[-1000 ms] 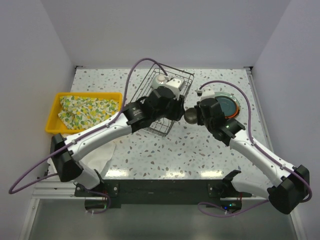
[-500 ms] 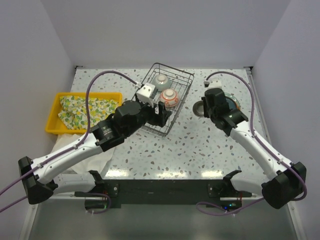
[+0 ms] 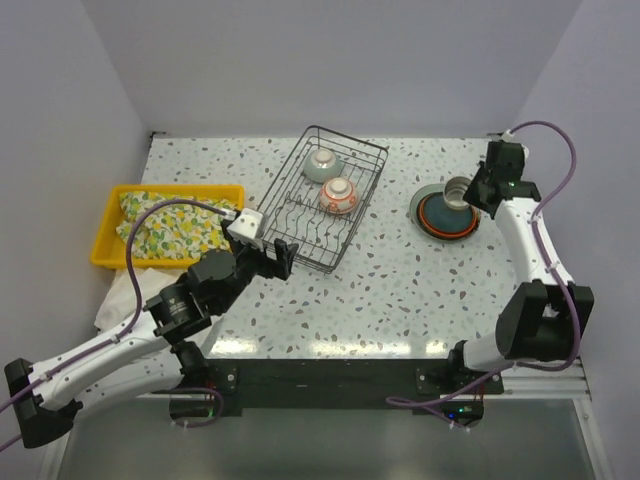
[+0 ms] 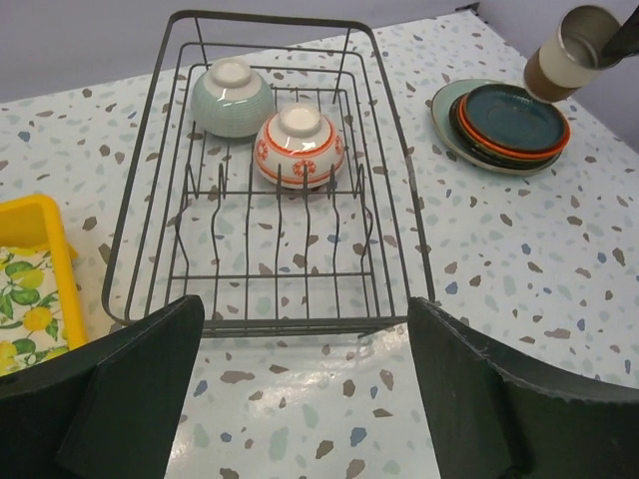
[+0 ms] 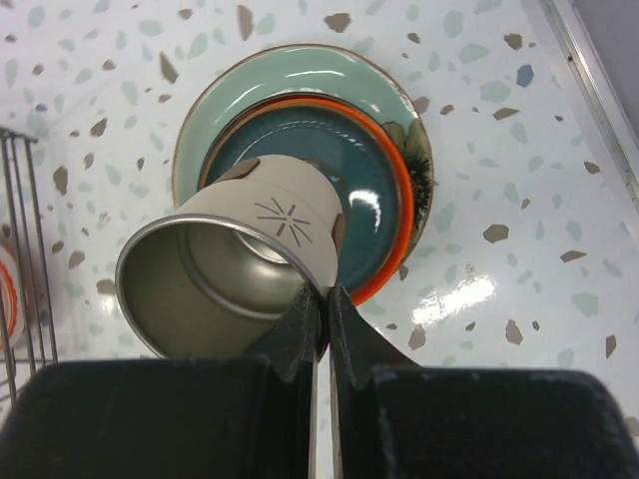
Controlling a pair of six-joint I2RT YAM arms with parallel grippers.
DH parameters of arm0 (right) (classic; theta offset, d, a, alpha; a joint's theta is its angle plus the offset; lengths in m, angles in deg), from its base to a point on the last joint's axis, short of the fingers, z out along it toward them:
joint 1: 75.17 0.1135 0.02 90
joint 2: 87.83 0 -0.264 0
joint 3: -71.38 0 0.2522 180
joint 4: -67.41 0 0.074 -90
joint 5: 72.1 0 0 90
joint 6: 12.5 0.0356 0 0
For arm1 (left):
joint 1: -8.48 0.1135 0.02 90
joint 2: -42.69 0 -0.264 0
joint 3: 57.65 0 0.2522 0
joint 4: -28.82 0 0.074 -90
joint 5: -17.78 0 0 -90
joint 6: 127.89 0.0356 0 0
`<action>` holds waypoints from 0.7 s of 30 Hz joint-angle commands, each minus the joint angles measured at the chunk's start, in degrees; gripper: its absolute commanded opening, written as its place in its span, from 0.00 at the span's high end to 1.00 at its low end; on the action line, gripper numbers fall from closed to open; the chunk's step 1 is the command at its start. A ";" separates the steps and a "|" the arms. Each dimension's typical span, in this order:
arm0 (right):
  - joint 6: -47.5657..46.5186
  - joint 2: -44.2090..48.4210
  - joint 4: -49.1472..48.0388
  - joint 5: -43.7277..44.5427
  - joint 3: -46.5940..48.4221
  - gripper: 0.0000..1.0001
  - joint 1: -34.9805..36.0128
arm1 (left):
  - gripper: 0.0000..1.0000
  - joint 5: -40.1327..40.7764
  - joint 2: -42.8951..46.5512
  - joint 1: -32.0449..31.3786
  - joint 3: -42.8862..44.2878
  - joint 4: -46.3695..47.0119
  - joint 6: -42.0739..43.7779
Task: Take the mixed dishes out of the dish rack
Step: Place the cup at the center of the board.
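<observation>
The black wire dish rack [image 3: 325,205] stands at the table's middle back and holds a celadon bowl [image 3: 322,163] and a red-patterned white bowl [image 3: 339,196], both upside down; they also show in the left wrist view, celadon bowl [image 4: 232,97] and patterned bowl [image 4: 299,148]. A stack of plates [image 3: 447,213] lies right of the rack, with a dark plate on top of an orange-red and a grey-green one [image 5: 300,80]. My right gripper [image 5: 325,299] is shut on the rim of the beige cup [image 5: 240,254], held above the plates. My left gripper [image 4: 300,389] is open and empty just before the rack's near edge.
A yellow tray [image 3: 168,190] with a yellow-patterned cloth [image 3: 170,222] sits at the left. A white cloth [image 3: 120,290] lies below it near the table's front edge. White walls enclose the table on three sides.
My left arm has drawn back from the rack toward the near left. My right arm has swung to the far right, carrying the cup over the plates.
</observation>
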 commanded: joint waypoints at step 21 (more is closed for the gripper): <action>13.60 -18.37 -3.99 -19.04 5.91 1.00 -25.22 | 0.11 4.60 -11.06 0.10 2.20 9.47 5.19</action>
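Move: My right fingers hold the cup by its rim. The bare spot for it lies about 9 cm to the right of that hand, 4 cm ahead and some 16 cm below; the stack of plates is 3 cm to this hand's left, 6 cm ahead and 15 cm down. From my open, empty left hand, the orange-patterned bowl is roughly 27 cm ahead, 14 cm right and 20 cm below, the green bowl about 36 cm ahead, 9 cm right and equally low. I swing the pinched cup right with my right hand, off from over the plates, by about 13 cm, sinking as I go and then heading almost straight down, 9 cm lower in all, while the wrist turns clockwise and rolls left side up, some 25 degrees each. My left hand, fingers still wide, drops 5 cm and edges forward towards the rack and its bowls. ##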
